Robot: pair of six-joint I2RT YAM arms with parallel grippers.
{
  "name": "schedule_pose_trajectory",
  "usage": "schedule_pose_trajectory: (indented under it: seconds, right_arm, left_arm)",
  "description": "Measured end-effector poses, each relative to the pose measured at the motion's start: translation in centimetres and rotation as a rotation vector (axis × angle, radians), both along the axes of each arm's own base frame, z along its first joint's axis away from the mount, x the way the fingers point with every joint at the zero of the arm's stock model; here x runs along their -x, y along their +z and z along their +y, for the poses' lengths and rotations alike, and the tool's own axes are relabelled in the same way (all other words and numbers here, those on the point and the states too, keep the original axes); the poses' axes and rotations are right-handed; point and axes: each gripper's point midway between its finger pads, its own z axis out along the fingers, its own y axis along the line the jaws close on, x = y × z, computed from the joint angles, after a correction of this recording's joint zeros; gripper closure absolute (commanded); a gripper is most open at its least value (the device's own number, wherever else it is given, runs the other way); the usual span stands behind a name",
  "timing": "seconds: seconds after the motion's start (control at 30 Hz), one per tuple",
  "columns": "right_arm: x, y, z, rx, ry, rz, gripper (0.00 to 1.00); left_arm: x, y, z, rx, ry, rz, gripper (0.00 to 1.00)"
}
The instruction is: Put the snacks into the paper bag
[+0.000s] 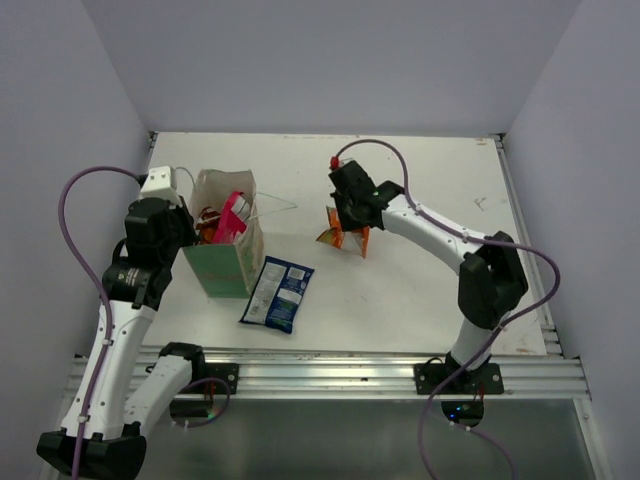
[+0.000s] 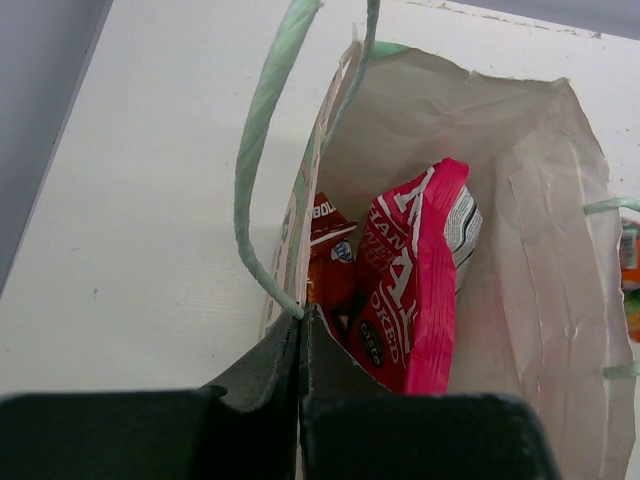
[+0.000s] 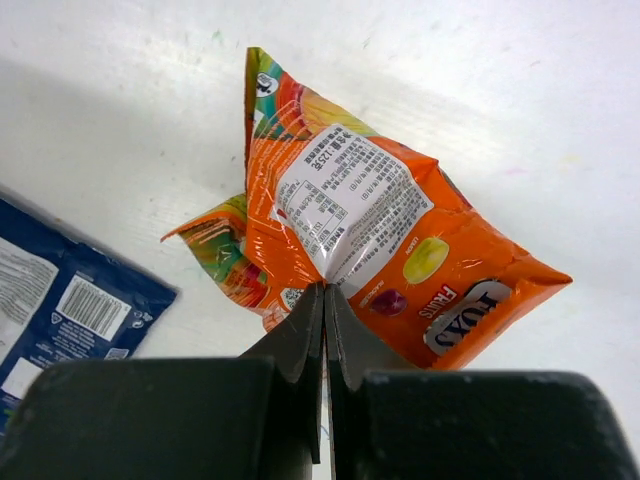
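The mint-green paper bag stands upright at the left of the table. My left gripper is shut on its left rim, pinching the bag wall. Inside the bag stand a magenta packet and a red-and-dark packet. My right gripper is shut on a fold of the orange packet, which hangs crumpled at the fingertips near the table's middle. The blue-and-white packet lies flat on the table just right of the bag, also at the left edge of the right wrist view.
A mint string handle loops up from the bag's left rim, another string handle lies toward the right. The table's metal rail runs along the near edge. Grey walls close in the left, back and right sides.
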Motion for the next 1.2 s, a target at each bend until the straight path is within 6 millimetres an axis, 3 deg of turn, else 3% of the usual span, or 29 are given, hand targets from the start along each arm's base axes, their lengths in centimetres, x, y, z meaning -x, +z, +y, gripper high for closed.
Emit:
schedule_pose_trajectory:
  seconds: [0.07, 0.2, 0.33, 0.43, 0.53, 0.6, 0.7, 0.77, 0.93, 1.07, 1.2]
  right_arm:
    - [-0.8, 3.2, -0.9, 0.020, -0.020, -0.056, 1.00]
    - [-3.1, 11.1, 0.1, -0.043, -0.033, -0.201, 1.00]
    - [-4.5, 21.1, 1.9, -0.197, -0.022, -0.373, 1.00]
    - [-4.7, 29.1, 3.8, -0.372, 0.022, -0.497, 1.00]
    - [-4.2, 35.2, 6.6, -0.554, 0.099, -0.576, 1.00]
    - [-3.5, 37.8, 9.4, -0.673, 0.172, -0.597, 1.00]
    - [-1.8, 37.7, 14.0, -0.780, 0.274, -0.543, 1.00]
    - [-0.2, 35.5, 17.5, -0.810, 0.345, -0.457, 1.00]
    - [3.8, 27.4, 24.8, -0.792, 0.472, -0.219, 1.00]
    - [5.2, 23.0, 26.6, -0.748, 0.492, -0.110, 1.00]
    - [5.2, 21.8, 26.3, -0.721, 0.486, -0.087, 1.00]
  left_arm:
    - [0.0, 0.0, 0.0, 0.000, 0.000, 0.000, 1.00]
    - [0.0, 0.0, 0.0, 0.000, -0.001, 0.000, 1.00]
    - [0.0, 0.0, -0.1, 0.000, -0.004, 0.000, 1.00]
    - [0.0, 0.0, -0.2, 0.001, -0.009, -0.001, 1.00]
    - [0.0, 0.0, -0.3, 0.003, -0.011, 0.000, 1.00]
    - [0.1, 0.0, -0.3, 0.003, -0.012, -0.001, 1.00]
    - [0.1, 0.1, -0.3, 0.003, -0.012, -0.004, 1.00]
    - [0.2, 0.1, -0.3, 0.003, -0.012, -0.005, 1.00]
    - [0.3, 0.1, -0.2, 0.003, -0.011, -0.004, 1.00]
    - [0.5, 0.1, -0.1, 0.001, -0.004, -0.001, 1.00]
    - [0.6, 0.0, -0.1, 0.002, -0.005, -0.002, 1.00]
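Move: About 27 cm to the left of the right hand, 3 cm back and some 13 cm higher, lies the open mouth of the paper bag; the orange pouch is already pinched in that hand. The pink pouch inside the bag is roughly 25 cm left, 4 cm back and 7 cm above it; the blue pouch on the table is about 17 cm left, 13 cm back and 9 cm below. From the left hand, the mouth is 5 cm ahead, 6 cm right and about level. Carrying the orange pouch, the right hand shoots up about 38 cm, drifting slightly forward, then swings left and a little back and sinks some 16 cm over the bag mouth. Its wrist rolls left side up by about 45 degrees, so the still-shut fingers point more to the left; the left hand keeps pinching the bag's left rim almost motionless. ##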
